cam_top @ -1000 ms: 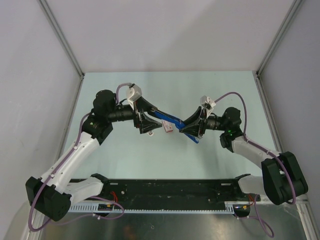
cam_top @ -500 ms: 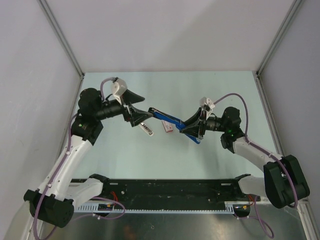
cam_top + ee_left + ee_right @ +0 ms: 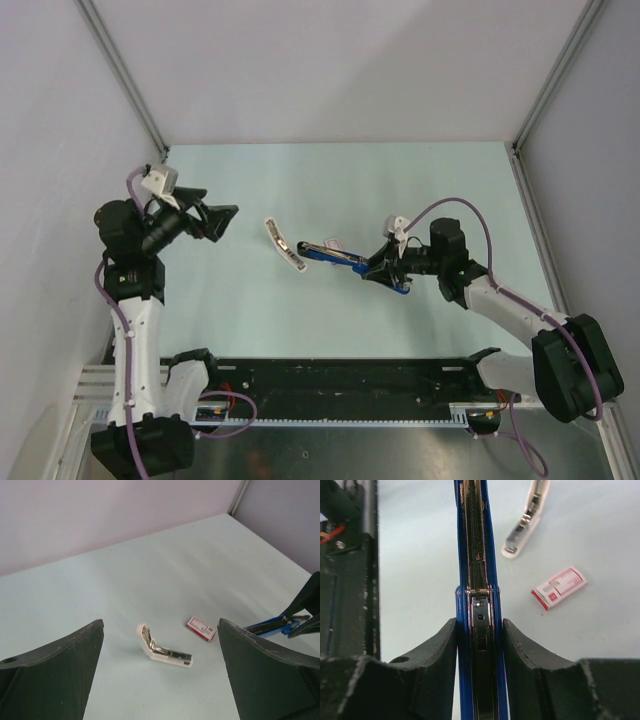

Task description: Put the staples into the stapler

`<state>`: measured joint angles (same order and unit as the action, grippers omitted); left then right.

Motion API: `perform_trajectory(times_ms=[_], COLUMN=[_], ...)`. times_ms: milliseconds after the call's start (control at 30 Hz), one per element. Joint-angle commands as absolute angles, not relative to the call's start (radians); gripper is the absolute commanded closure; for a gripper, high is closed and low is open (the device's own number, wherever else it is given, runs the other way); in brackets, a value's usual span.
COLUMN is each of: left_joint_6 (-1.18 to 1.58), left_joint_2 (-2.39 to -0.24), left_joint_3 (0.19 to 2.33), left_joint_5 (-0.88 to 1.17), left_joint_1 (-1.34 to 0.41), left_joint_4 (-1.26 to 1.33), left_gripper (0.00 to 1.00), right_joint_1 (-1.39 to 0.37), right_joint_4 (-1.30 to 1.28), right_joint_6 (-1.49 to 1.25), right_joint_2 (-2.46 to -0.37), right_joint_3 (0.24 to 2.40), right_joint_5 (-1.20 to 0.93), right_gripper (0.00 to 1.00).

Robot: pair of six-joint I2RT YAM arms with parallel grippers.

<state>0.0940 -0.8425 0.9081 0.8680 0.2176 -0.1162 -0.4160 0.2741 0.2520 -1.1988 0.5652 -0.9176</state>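
The blue stapler (image 3: pixel 345 258) is held low over the table, and my right gripper (image 3: pixel 382 268) is shut on its rear end. In the right wrist view the stapler (image 3: pixel 477 555) runs straight away from the gripper (image 3: pixel 479 622), top open, with its metal channel showing. The staples' pink-and-white box (image 3: pixel 334 243) lies flat on the table just beside the stapler, also seen as the box (image 3: pixel 559 587) and the box (image 3: pixel 201 628). Loose staples cannot be made out. My left gripper (image 3: pixel 226 222) hangs open and empty far to the left, its jaws (image 3: pixel 160 625) wide apart.
A white stapler (image 3: pixel 284 245), hinged open, lies on the table between the two grippers; the same white stapler (image 3: pixel 162 647) shows ahead of the left jaws and as the white stapler (image 3: pixel 527 517) in the right wrist view. Grey walls enclose the table on three sides.
My left arm has swung away to the left, open, leaving the white stapler alone on the table. The right gripper has lowered the blue stapler slightly.
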Motion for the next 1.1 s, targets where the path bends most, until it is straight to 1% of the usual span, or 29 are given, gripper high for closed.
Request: perform_trajectory(times_ms=[0,167,367,700,1067], left_joint_6=[0.083,0.078,0.077,0.089,0.091], left_joint_2=[-0.815,-0.808,-0.798,-0.800,-0.808], left_joint_3=[0.861,0.833,0.816,0.806,0.802], left_joint_5=[0.892,0.897,0.924,0.942,0.953], left_joint_1=[0.262,0.266,0.265,0.265,0.265], left_joint_4=[-0.120,-0.120,-0.120,-0.120,-0.121], left_gripper=[0.00,0.00,0.01,0.00,0.01], right_joint_1=[-0.386,-0.342,-0.350,-0.436,-0.540], right_joint_4=[0.253,0.280,0.317,0.367,0.369], right_joint_6=[0.364,0.346,0.274,0.160,0.060], right_joint_2=[-1.200,-1.224,-1.293,-1.388,-1.520], right_joint_3=[0.634,0.635,0.658,0.718,0.793], right_joint_5=[-0.802,-0.690,-0.491,-0.168,0.071], right_gripper=[1.00,1.00,1.00,1.00,1.00])
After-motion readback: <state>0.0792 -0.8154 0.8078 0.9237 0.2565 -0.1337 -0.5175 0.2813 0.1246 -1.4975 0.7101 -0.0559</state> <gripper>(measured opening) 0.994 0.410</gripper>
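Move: The staples box lies flat on the table about 11 cm ahead of the right hand, 6 cm to its left and 14 cm below; that hand already pinches the open blue stapler, its long end reaching left. An open white stapler lies some 12 cm farther left than the box and about level with it. From the left hand, empty, the box is about 9 cm ahead, 23 cm to the right and 32 cm down. The open blue stapler, still pinched in the right hand, is carried about 12 cm forward and lowered some 7 cm, swinging rightward around the box's right side before easing slightly back left. On the way the wrist turns it some 40 degrees clockwise and tips the fingers farther down. The left hand, wide open and empty, sinks about 4 cm. ##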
